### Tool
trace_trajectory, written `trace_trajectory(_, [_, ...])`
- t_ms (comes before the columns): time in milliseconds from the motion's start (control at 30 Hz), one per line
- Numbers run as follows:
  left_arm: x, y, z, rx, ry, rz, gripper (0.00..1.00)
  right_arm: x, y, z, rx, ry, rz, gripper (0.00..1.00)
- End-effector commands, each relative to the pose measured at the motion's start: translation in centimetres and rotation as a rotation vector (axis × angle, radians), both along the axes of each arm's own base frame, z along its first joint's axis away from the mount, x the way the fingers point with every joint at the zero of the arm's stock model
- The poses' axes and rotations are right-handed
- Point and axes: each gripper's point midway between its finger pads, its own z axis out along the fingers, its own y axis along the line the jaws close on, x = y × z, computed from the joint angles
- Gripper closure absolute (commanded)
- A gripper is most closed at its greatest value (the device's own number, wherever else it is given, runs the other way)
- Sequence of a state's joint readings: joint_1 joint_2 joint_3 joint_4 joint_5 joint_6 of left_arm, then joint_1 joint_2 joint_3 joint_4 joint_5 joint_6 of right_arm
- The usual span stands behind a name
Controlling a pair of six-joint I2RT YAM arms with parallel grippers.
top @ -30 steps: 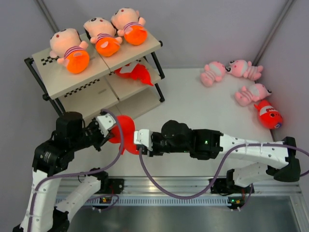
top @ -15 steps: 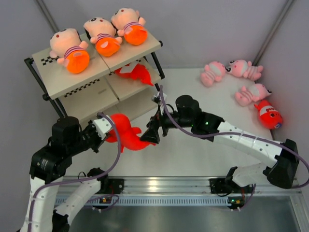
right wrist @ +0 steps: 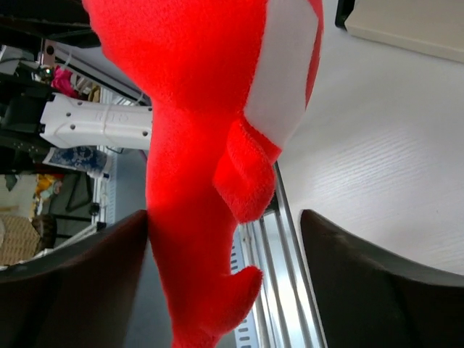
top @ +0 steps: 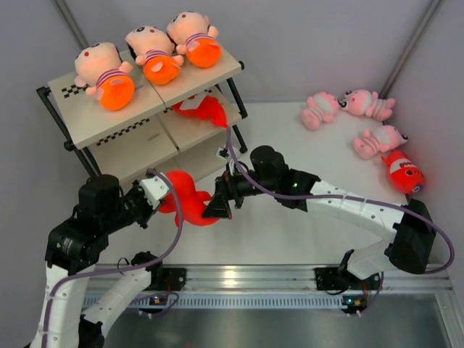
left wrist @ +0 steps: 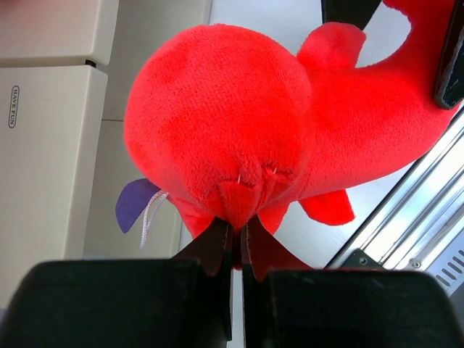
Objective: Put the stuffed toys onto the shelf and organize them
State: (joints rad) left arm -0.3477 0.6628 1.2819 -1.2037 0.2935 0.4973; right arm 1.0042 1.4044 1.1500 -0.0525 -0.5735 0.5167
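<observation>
A red-orange fish plush hangs in the air in front of the shelf. My left gripper is shut on a small fold at one end of the fish; its tips pinch that fold. My right gripper is open, its fingers wide on either side of the fish's tail, and the left finger touches it. A second fish lies on the shelf's middle tier. A third fish and three pink dolls lie at the far right of the table.
Three larger peach dolls fill the shelf's top tier. The shelf's beige boards are close on the left of the held fish. The metal rail runs along the table's near edge.
My right arm has swung its wrist away from the near edge toward the shelf, and its gripper now reaches the fish's tail from the far right. My left gripper and the fish have stayed almost in place.
</observation>
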Motion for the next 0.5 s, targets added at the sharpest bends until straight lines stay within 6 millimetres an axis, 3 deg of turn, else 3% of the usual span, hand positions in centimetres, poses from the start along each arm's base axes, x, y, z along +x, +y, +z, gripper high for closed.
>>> trace_trajectory(0, [0.8,0.0,2.2,-0.025,-0.097,0.010,1.00,-1.1,0.9,1.6,0.049,-0.006,0.035,0.15])
trace_trajectory(33, [0.8,0.0,2.3,-0.023,-0.100,0.010,1.00,-1.1,0.9,1.4,0.047,0.002,0.034,0.32])
trace_trajectory(100, [0.8,0.2,2.3,-0.020,-0.104,0.021,1.00,-1.0,0.8,2.4,0.079,-0.020,0.025,0.49])
trace_trajectory(133, [0.8,0.3,2.3,-0.017,-0.105,0.022,1.00,-0.9,0.7,2.5,0.080,-0.022,0.019,0.70])
trace_trajectory(200, [0.8,0.6,2.4,-0.011,-0.117,0.032,1.00,-0.4,0.5,3.4,0.090,-0.051,-0.022,0.95])
trace_trajectory(233, [0.8,0.7,2.2,-0.003,-0.115,0.039,1.00,0.2,0.1,3.3,0.061,-0.062,-0.062,1.00])
trace_trajectory(267, [0.7,1.0,2.1,0.005,-0.123,0.047,0.85,1.8,-0.9,2.2,-0.024,-0.126,-0.165,1.00])
trace_trajectory(333, [0.8,2.0,1.9,0.035,-0.144,0.089,0.43,3.0,-1.6,3.6,-0.096,-0.292,-0.246,1.00])
trace_trajectory(367, [0.5,2.6,1.7,0.042,-0.159,0.110,0.17,4.9,-3.1,2.5,-0.224,-0.367,-0.369,1.00])
trace_trajectory(400, [0.4,3.2,1.6,0.053,-0.170,0.136,0.11,5.6,-3.3,4.9,-0.226,-0.446,-0.416,1.00])
trace_trajectory(433, [0.1,4.2,1.3,0.086,-0.177,0.170,0.09,5.0,-3.1,5.4,-0.264,-0.550,-0.400,1.00])
trace_trajectory(467, [-0.5,4.8,1.2,0.098,-0.194,0.183,0.07,6.2,-4.0,5.1,-0.357,-0.622,-0.471,1.00])
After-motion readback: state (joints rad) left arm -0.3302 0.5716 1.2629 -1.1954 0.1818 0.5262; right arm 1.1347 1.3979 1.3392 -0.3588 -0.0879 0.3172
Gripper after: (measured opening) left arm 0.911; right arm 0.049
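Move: The red toy, still pinched near its head by the left hand, has its middle about 6 cm left and 2 cm ahead of the right hand, level with it, the tail between the right's open fingers. From the right hand, the shelf's middle tier lies some 24 cm ahead, 14 cm left and 10 cm lower; the shelved red toy is 28 cm ahead, 3 cm left and 8 cm lower. From the left hand, the held toy's middle is about 6 cm right and 2 cm ahead, level. Right pinches the toy's tail and carries it some 3 cm forward, while left opens and draws off leftward. ##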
